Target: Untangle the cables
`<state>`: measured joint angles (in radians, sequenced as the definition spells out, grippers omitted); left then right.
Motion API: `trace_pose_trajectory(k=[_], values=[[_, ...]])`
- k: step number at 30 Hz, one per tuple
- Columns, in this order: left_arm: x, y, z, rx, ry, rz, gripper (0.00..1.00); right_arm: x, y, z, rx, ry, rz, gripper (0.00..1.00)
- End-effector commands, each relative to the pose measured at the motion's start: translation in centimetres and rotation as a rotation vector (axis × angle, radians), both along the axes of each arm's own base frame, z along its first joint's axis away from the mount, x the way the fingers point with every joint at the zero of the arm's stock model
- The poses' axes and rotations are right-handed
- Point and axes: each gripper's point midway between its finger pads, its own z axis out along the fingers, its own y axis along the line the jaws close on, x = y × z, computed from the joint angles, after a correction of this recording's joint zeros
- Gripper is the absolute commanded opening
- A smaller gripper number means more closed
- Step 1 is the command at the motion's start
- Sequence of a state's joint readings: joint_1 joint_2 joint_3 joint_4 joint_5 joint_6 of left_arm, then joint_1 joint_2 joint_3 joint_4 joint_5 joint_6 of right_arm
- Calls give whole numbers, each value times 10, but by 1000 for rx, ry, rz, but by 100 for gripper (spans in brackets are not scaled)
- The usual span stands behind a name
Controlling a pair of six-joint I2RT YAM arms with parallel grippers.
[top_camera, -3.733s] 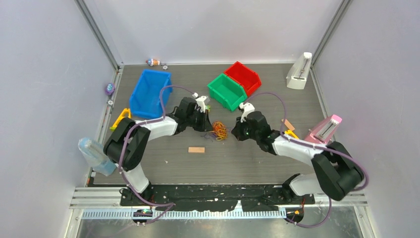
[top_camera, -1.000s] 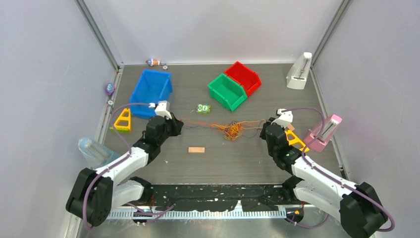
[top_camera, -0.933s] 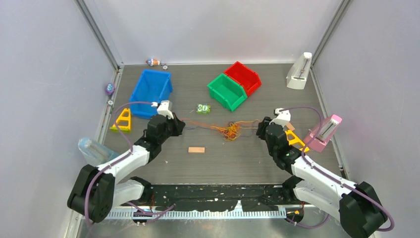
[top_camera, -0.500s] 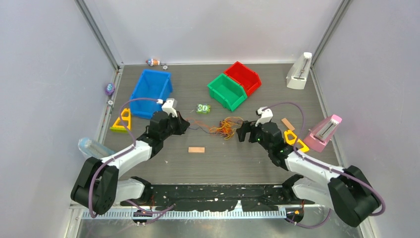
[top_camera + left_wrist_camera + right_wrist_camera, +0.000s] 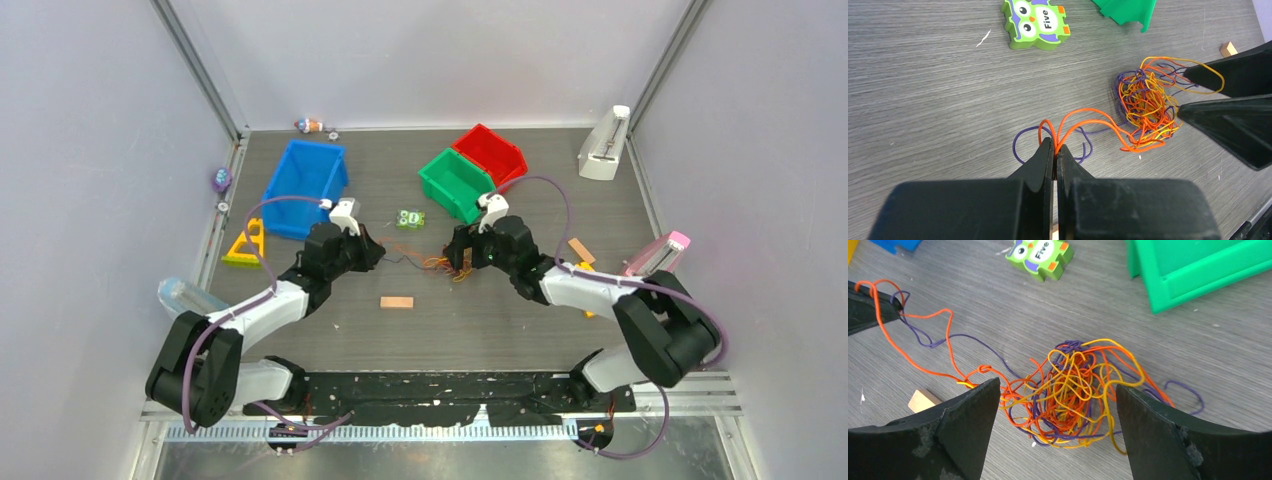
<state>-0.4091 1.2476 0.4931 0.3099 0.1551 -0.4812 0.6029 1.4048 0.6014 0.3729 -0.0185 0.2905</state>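
A tangle of orange, yellow and purple cables (image 5: 443, 265) lies mid-table; it shows in the left wrist view (image 5: 1148, 107) and the right wrist view (image 5: 1078, 390). My left gripper (image 5: 377, 252) (image 5: 1054, 145) is shut on orange strands (image 5: 1083, 120) that trail from the tangle; a purple loop (image 5: 1020, 145) lies beside it. My right gripper (image 5: 458, 250) (image 5: 1055, 390) is open, its jaws spread either side of the tangle, close above it and holding nothing.
A green owl block (image 5: 409, 219) lies behind the cables, a small wooden block (image 5: 396, 302) in front. Green bin (image 5: 458, 186), red bin (image 5: 490, 156) and blue bin (image 5: 303, 187) stand behind. A yellow triangle (image 5: 246, 243) and a bottle (image 5: 188, 297) are left.
My right gripper let go of its cable end and moved left to the tangle, now open over it. The cables slackened and bunched. My left gripper shifted slightly right, still gripping.
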Motion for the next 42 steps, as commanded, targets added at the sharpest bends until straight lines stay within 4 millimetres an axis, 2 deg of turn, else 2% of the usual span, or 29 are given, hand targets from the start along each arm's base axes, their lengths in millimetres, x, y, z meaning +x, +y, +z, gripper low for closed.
trace_pose_trajectory(k=[1, 4, 6, 8, 9, 10, 11, 12, 14, 16, 17, 18, 21, 23, 25, 27, 29, 31, 32, 33, 34, 35, 36, 38, 39, 42], values=[[13, -8, 23, -23, -67, -24, 0, 5, 30, 2, 29, -4, 87, 90], [14, -8, 21, -16, -60, -22, 0, 13, 30, -17, -35, 46, 44, 88], [15, -6, 20, -10, -56, -13, 0, 17, 17, -28, -99, 82, -21, 85], [16, -3, 19, 0, -54, 5, 0, 17, 8, -36, -135, 109, -66, 73], [17, 0, 19, 7, -54, 23, 0, 16, 5, -39, -149, 122, -80, 55], [17, 5, 19, 16, -55, 48, 0, 16, 3, -39, -151, 124, -88, 45], [17, 12, 20, 20, -62, 80, 0, 17, -2, -39, -160, 126, -118, 27], [16, 20, 22, 17, -80, 119, 0, 16, -6, -35, -156, 119, -133, 13], [13, 40, 28, 6, -146, 213, 0, 18, -19, -20, -145, 69, -196, 6], [8, 61, 31, -2, -196, 313, 0, 20, -47, -5, -139, 10, -323, 5], [7, 69, 33, 2, -206, 352, 0, 21, -56, 10, -114, -26, -367, 5], [6, 75, 34, 7, -210, 382, 0, 19, -80, 6, -127, -30, -466, 5], [5, 90, 37, 16, -220, 453, 0, 10, -129, 15, -74, -63, -648, 5], [3, 97, 37, 13, -228, 491, 0, 3, -150, 15, -6, -76, -710, 5], [2, 104, 37, 11, -232, 532, 0, 1, -159, 21, 76, -102, -734, 5], [1, 110, 37, 12, -231, 566, 0, 0, -160, 21, 109, -105, -708, 5], [2, 104, 42, 2, -253, 525, 0, 4, -137, 28, 131, -117, -568, 5], [3, 84, 49, 3, -281, 397, 0, 1, -89, 41, 182, -132, -289, 6], [2, 70, 52, -6, -286, 319, 2, 0, -79, 43, 199, -134, -236, 5], [3, 58, 55, -12, -296, 250, 12, -4, -62, 46, 233, -133, -140, 5], [2, 42, 59, -25, -303, 160, 27, -6, -52, 43, 244, -121, -86, 5], [-2, 23, 61, -42, -301, 58, 37, -12, -37, 53, 279, -138, 9, 5], [-3, 11, 61, -36, -299, 3, 42, -17, -27, 51, 288, -129, 61, 5], [-6, -9, 61, -29, -297, -86, 55, -30, -5, 62, 316, -152, 185, 5], [-9, -21, 63, -32, -304, -137, 65, -35, 2, 67, 321, -168, 232, 5], [-22, -54, 68, -49, -325, -306, 80, -51, 19, 74, 324, -199, 324, 5]])
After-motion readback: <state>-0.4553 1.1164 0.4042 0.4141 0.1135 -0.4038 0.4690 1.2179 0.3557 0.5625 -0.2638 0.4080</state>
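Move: My left hand already pinches orange and purple cable ends; the tangle lies about 12 cm to its right, 1 cm back and some 5 cm below. My open right hand is almost over the tangle, 5 cm above it and 1 cm to its right. From the right hand, the owl block stands about 7 cm ahead and 8 cm left, the green bin 13 cm ahead and 1 cm right, the wooden block 9 cm back and 11 cm left. I lower my right hand about 5 cm onto the tangle and close its fingers on the cables, then lift and pull right some 16 cm, turning clockwise, while my left hand draws its ends about 9 cm left and a little up. Both then swing back inward; my left fingers open on the way and let go, and my right keeps its pinch. ##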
